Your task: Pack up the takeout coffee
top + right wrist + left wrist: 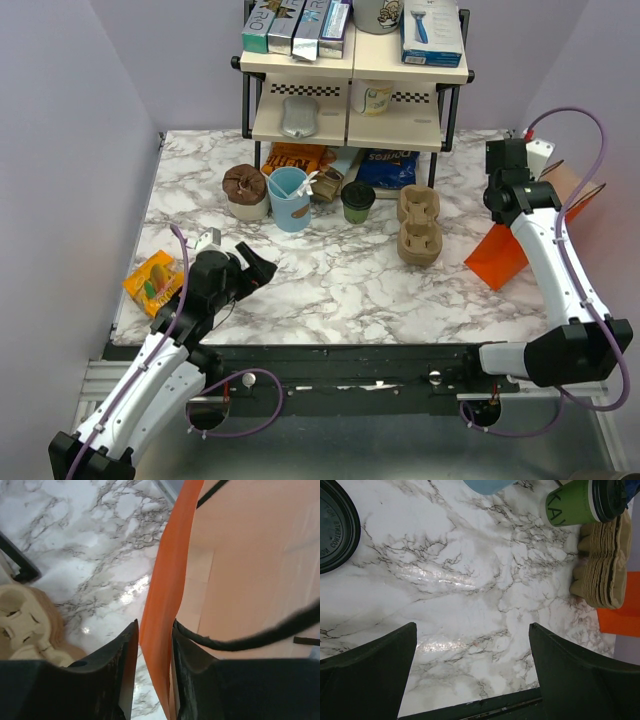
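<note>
The takeout coffee [358, 200], a green cup with a black lid, stands upright at the back middle of the marble table; in the left wrist view the takeout coffee [575, 502] shows at the top right. My left gripper [472, 626] hangs open and empty low over the near left of the table, far short of the cup. My right gripper [155, 625] is at the far right, its jaws closing on the upper edge of the orange bag [170, 555]. The orange bag [497, 255] stands by the table's right edge.
Brown pulp cup carriers [418, 225] are stacked right of the coffee. A light blue cup [290, 198] and a lidded bowl [245, 190] stand to its left. A shelf rack [355, 70] lines the back. A yellow snack pack [152, 280] lies near the left edge.
</note>
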### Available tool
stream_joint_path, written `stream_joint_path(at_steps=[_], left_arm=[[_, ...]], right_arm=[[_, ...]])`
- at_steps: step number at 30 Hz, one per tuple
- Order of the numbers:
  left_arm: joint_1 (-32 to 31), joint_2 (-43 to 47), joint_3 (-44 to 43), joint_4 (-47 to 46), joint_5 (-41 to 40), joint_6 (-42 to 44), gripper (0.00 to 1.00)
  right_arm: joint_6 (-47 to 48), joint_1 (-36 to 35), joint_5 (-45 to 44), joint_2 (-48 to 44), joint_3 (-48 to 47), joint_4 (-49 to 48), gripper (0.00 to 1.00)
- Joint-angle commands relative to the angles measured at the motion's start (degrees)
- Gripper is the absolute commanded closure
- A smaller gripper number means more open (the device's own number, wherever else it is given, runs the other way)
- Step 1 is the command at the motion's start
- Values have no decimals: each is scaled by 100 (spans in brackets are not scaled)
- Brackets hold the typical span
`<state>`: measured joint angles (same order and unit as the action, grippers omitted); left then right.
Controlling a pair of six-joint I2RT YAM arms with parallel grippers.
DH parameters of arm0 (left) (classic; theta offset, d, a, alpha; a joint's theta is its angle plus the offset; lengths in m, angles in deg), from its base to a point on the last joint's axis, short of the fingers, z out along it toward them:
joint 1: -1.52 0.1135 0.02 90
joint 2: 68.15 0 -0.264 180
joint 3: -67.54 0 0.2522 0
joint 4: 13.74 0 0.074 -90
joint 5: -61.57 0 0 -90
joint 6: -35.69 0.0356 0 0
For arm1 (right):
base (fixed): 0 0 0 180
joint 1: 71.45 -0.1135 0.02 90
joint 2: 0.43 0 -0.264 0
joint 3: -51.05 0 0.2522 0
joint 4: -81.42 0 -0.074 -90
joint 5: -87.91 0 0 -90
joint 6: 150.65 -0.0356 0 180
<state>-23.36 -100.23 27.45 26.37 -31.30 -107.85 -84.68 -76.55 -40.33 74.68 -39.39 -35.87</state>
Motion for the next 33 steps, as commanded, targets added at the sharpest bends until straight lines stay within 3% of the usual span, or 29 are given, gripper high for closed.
stream_joint_path(at_steps=[1, 4, 9, 19, 23, 27, 33], left_arm=[[-34, 61, -13, 99, -108, 54, 1], [-34, -9, -39, 90, -91, 72, 1], [-34, -62, 5, -24, -38, 45, 1], [-34, -141, -48, -95, 76, 72, 1], [-34, -89, -66, -86, 147, 63, 1], [-34, -1, -74, 10, 129, 36, 1], [-34, 114, -180, 248, -108, 36, 1]], right_arm=[[-119, 53, -236, -224, -66, 176, 75], [-32, 45, -342, -523, -92, 141, 81], [223, 53, -176, -1033, -171, -34, 99], [1558, 36, 1740, -1912, -505, -860, 99], [1875, -17, 2416, -2053, -1074, -905, 99], [2174, -210, 4222, -2131, -1209, -1114, 99], [2148, -526, 5367, -2255, -1419, -1116, 99]])
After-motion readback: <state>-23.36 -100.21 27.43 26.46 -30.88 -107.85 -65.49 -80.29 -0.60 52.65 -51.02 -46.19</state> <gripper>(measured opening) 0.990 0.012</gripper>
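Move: The right hand, its fingers already closing, straddles the top edge of the orange paper bag. The bag's middle lies about 12 cm below the hand, some 4 cm to its right and 2 cm back. The cup tray stands roughly 18 cm to the hand's left and 3 cm farther out, about 21 cm lower; the lidded coffee cup is about 33 cm left and 7 cm ahead, 19 cm down. From the idle left hand, the bag is some 57 cm right and 9 cm ahead, at nearly its height. Upward goes the right hand, about 20 cm in all, as its fingers finish shutting and pinch the bag's top edge. It first rises while drawing back a few centimetres, then keeps climbing and swings some 12 cm left with the bag held, turning about 50 degrees counter-clockwise while the fingers tip up from slanting down to roughly level. ##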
